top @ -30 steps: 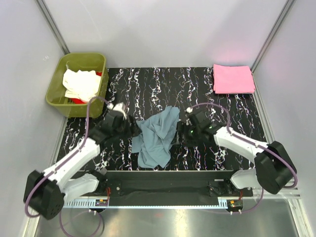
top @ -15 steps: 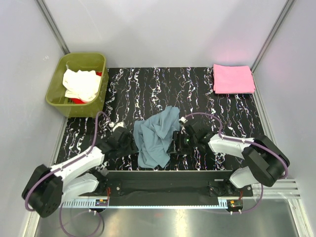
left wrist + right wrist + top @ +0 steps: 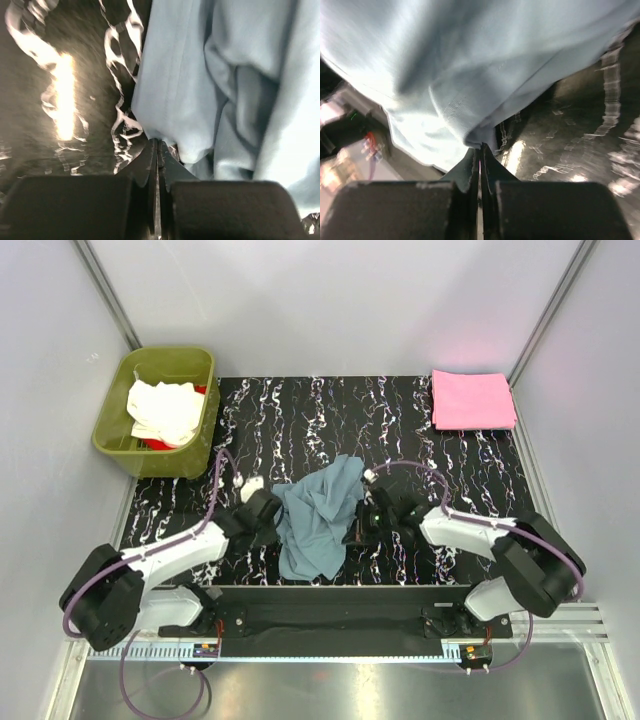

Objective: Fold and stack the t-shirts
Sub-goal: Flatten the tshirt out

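Note:
A crumpled blue-grey t-shirt (image 3: pixel 316 512) lies on the black marbled table (image 3: pixel 420 430), near its front middle. My left gripper (image 3: pixel 272 518) is low at the shirt's left edge. In the left wrist view its jaws (image 3: pixel 156 142) are shut, with the hem of the t-shirt (image 3: pixel 225 75) pinched at their tips. My right gripper (image 3: pixel 360 522) sits at the shirt's right edge. It (image 3: pixel 481 146) is shut on a fold of the cloth (image 3: pixel 470 65). A folded pink t-shirt (image 3: pixel 472 400) rests at the back right. A cream-white t-shirt (image 3: pixel 162 410) and a red one (image 3: pixel 204 390) lie in the tub.
The olive-green tub (image 3: pixel 165 358) stands on the table's back left corner. Grey walls with metal posts close in the sides and back. A black rail (image 3: pixel 330 600) with both arm bases runs along the near edge.
Both grippers came down to the table at the blue-grey shirt's left and right edges and went from open to shut on the cloth. The shirt has barely shifted.

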Available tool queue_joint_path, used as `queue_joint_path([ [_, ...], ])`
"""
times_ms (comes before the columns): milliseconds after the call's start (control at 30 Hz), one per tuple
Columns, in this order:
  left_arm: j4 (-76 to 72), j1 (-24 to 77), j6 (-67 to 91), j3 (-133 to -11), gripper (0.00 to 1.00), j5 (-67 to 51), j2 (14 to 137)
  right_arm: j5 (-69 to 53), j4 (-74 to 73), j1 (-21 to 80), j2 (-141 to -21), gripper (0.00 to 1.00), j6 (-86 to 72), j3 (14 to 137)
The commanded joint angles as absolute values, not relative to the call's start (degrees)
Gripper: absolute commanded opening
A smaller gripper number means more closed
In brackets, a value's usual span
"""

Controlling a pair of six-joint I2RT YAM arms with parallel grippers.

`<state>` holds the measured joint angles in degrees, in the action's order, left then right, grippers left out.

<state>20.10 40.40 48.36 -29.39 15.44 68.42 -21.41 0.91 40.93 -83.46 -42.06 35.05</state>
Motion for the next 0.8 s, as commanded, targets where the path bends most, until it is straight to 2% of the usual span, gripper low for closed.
queue_joint_path([
  [0, 26.08, 40.61, 42.74, -41.98, 0.00, 26.17, 66.98, -4.62, -15.95, 41.22, -76.92, 0.00, -37.10, 45.42],
  [67, 31.89, 40.61, 40.88, -47.17, 0.00, 31.97, 64.96, 7.57, -27.00, 41.22, -71.56, 0.00, -34.29, 52.51],
  [167, 36.55, 40.61, 37.37, -58.23, 0.00, 37.34, 57.60, 17.63, -36.70, 41.22, -64.18, 0.00, -31.12, 61.92],
  [467, 40.60, 40.61, 29.63, -77.93, 0.00, 39.20, 50.10, 31.62, -51.93, 41.22, -54.67, 0.00, -23.65, 84.44],
  [633, 43.68, 40.61, 25.06, -84.02, 0.00, 40.42, 51.59, 36.56, -55.45, 41.22, -54.93, 0.00, -21.71, 88.33],
  [767, 43.86, 40.61, 22.77, -84.29, 0.00, 41.31, 50.80, 35.08, -56.78, 41.22, -54.41, 0.00, -23.29, 85.18],
])
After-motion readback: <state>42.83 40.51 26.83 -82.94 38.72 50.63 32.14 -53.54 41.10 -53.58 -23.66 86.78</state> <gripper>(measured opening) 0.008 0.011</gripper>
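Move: The blue-grey t-shirt lies crumpled between the hands, already pinched at either side by shut fingers. Its middle is about 8 cm right and 3 cm ahead of the left hand, and some 6 cm left and 3 cm ahead of the right, at about table height. The green bin's middle stands roughly 25 cm left and 28 cm ahead of the left hand; the pink cloth lies some 27 cm right and 35 cm ahead of the right hand. Up fast go both hands together, nearly 40 cm off the table with their shut fingers keeping their pinch on the t-shirt, swinging forward a little and then partly back. As they rise they draw apart, the right hand going well to its right, the left hand less to its left. Both tip their fingers up by some 50 degrees, and the right also turns clockwise. ##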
